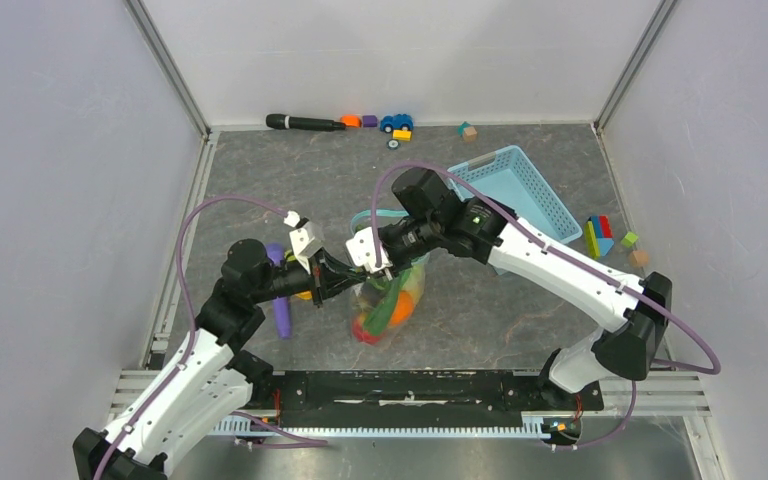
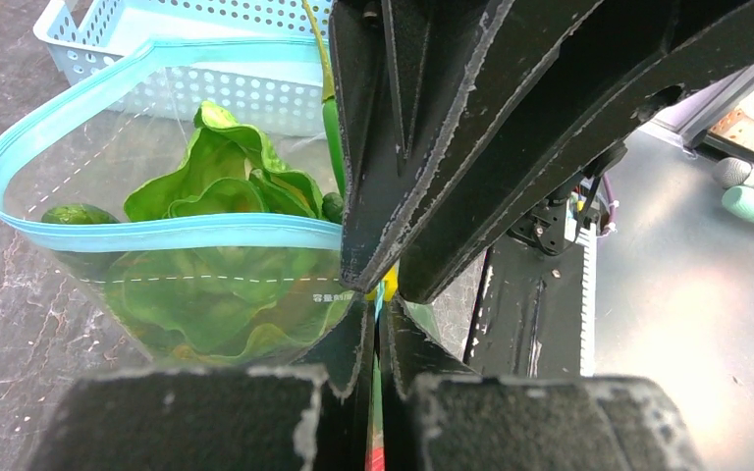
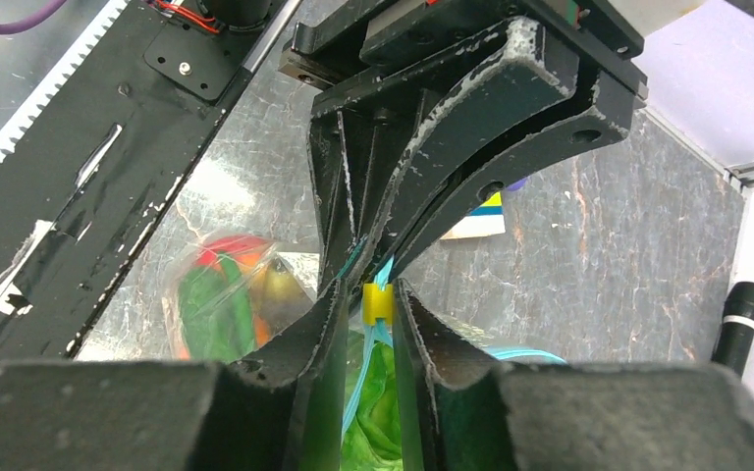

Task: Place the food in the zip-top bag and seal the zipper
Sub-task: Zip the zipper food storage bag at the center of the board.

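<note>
The clear zip-top bag lies at table centre between both grippers, holding an orange fruit, a red fruit and green lettuce. A green pod lies at its mouth. The teal-blue zipper gapes in a wide loop. My left gripper is shut on the end of the zipper strip. My right gripper faces it tip to tip and is shut on the yellow slider. In the top view the left gripper and right gripper meet at the bag's upper edge.
A light-blue lattice basket stands just behind the bag. A purple stick lies under the left arm. Coloured blocks sit at the right, and a black microphone and toy car by the back wall.
</note>
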Controlling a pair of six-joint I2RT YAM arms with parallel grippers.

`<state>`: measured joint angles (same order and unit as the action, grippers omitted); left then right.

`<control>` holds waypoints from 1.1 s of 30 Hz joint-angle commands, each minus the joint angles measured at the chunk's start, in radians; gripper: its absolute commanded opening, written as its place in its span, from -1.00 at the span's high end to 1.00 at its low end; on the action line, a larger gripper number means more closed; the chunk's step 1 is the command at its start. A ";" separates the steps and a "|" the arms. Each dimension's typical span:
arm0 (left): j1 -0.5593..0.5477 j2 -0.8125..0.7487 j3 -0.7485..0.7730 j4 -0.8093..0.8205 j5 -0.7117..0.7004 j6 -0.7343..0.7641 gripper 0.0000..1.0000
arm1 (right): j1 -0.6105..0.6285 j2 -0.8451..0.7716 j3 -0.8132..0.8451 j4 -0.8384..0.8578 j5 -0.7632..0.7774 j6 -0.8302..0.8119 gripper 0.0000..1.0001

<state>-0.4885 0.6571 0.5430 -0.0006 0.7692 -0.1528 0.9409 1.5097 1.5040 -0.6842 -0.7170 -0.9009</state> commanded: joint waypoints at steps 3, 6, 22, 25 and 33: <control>-0.006 -0.036 0.021 0.024 0.043 0.057 0.96 | 0.004 0.035 0.068 -0.042 0.058 0.009 0.45; -0.008 -0.039 0.023 0.021 0.041 0.062 0.96 | 0.006 0.052 0.085 -0.066 0.045 0.010 0.46; -0.009 -0.110 0.005 0.006 -0.006 0.090 0.96 | 0.007 0.043 0.076 -0.098 0.288 0.040 1.00; -0.009 -0.117 0.003 -0.026 -0.016 0.092 0.96 | 0.002 0.021 0.050 -0.093 0.398 0.040 1.00; -0.009 -0.116 0.007 -0.033 -0.036 0.093 0.96 | -0.025 -0.046 0.005 -0.078 0.511 0.049 1.00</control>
<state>-0.4911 0.5781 0.5289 -0.0734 0.6853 -0.0879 0.9756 1.5158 1.5352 -0.7311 -0.4564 -0.8577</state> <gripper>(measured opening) 0.035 0.022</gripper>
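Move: The yellow zipper slider sits between the right fingertips, within a centimetre of the hand point, and about 3 cm to the right and 1 cm ahead of the left fingers, which already pinch the zipper's end. From the right hand, the lettuce in the bag's open mouth lies about 7 cm ahead, 4 cm right and 4 cm lower; the orange lies some 6 cm back, 5 cm right and 14 cm lower. The right fingers close on the slider, then draw it about 2.5 cm forward along the left-held zipper. ##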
